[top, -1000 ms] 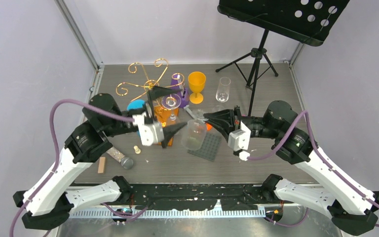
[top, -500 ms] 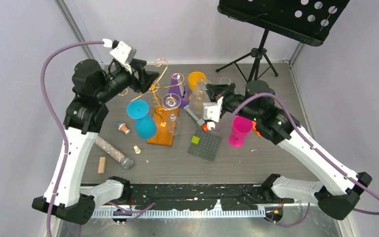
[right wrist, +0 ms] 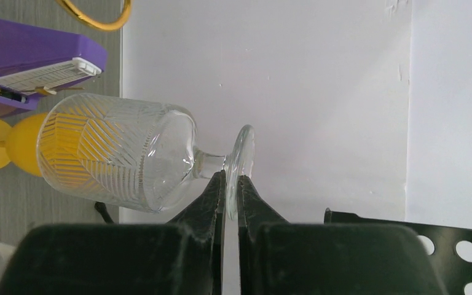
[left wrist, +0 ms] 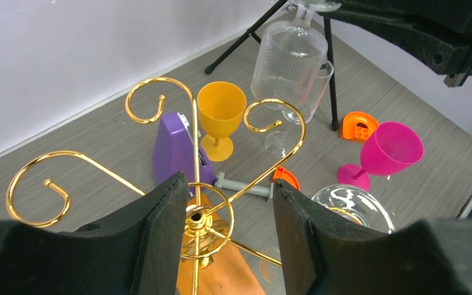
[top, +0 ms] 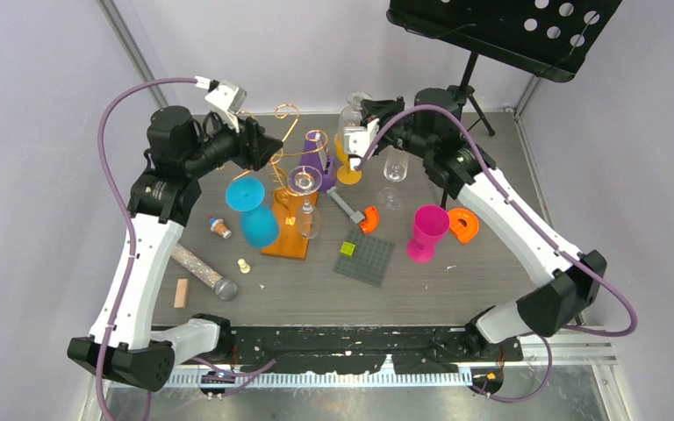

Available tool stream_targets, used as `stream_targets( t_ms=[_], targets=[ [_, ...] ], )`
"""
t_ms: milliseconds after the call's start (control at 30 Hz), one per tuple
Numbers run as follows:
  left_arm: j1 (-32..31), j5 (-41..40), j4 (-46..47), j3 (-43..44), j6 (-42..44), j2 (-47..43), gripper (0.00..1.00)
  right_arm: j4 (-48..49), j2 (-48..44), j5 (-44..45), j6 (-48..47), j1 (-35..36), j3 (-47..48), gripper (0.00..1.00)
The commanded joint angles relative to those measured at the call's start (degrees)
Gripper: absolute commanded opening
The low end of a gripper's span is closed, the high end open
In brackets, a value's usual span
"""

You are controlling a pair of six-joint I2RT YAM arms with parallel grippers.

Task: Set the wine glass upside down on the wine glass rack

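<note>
The wine glass [top: 351, 118] is clear with a cut pattern and is held up at the back of the table, bowl down and tilted. My right gripper [top: 365, 111] is shut on its round foot [right wrist: 241, 161], and its bowl [right wrist: 114, 153] points left in the right wrist view. The wine glass rack [top: 283, 112] is gold wire scrolls on an orange base [top: 285, 237]. My left gripper [left wrist: 227, 227] stands open astride its top ring [left wrist: 206, 215]; the left finger is close to the ring, the right finger apart. Another clear glass [top: 304, 182] hangs upside down on the rack.
An orange goblet [left wrist: 220, 110] and a purple metronome [left wrist: 173, 150] stand just behind the rack. A pink goblet [top: 426, 230], a blue goblet [top: 250, 206] standing upside down, a clear tumbler [top: 395, 162], a grey baseplate [top: 367, 259] and the black music stand's tripod [top: 456, 96] surround it.
My left arm moved down from mid-table to the rack's top and its jaws narrowed. My right arm carried the wine glass from the table's middle up to the back, near the rack.
</note>
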Motion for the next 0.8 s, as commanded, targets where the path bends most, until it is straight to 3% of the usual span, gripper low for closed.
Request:
stream_targets(
  t_ms=[0,533,767],
  targets=[
    [1.52,-0.48,1.85,-0.42,0.94,0.73,0.5,8.42,1.62,-3.42,-2.53,-0.7,7.3,0.05],
    [2.14,1.7,5.27,-4.51,-0.03,3.51,0.32,8.25,5.65,-10.45,-1.57,-0.94,10.62,0.05],
    [2.14,1.98,5.48,-5.09,-0.13,4.04,0.09,8.47,6.26,-12.23,-2.35,-0.94,10.8,0.05]
  ],
)
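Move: Just below the left hand lies the rack's hub, about 3 cm ahead, level sideways and some 6 cm down; the hanging clear glass's foot is about 8 cm right and 3 cm back, the hanging blue goblet's foot 5 cm left and 6 cm back. From the right hand, which holds the wine glass by its foot, bowl down, the empty right-hand hook lies roughly 11 cm left, 3 cm back and 6 cm lower; the empty far hook is 17 cm left, 3 cm ahead. Sinking about 5 cm and easing some 3 cm forward onto the rack's hub, the left hand tips slightly further down while its half-open fingers close around the hub's ring. The right hand keeps its pinch on the wine glass's foot, finishes its forward reach, then slides left towards the right-hand hook, about 3.5 cm in all, rising a little and turning roughly 10 degrees counter-clockwise. ##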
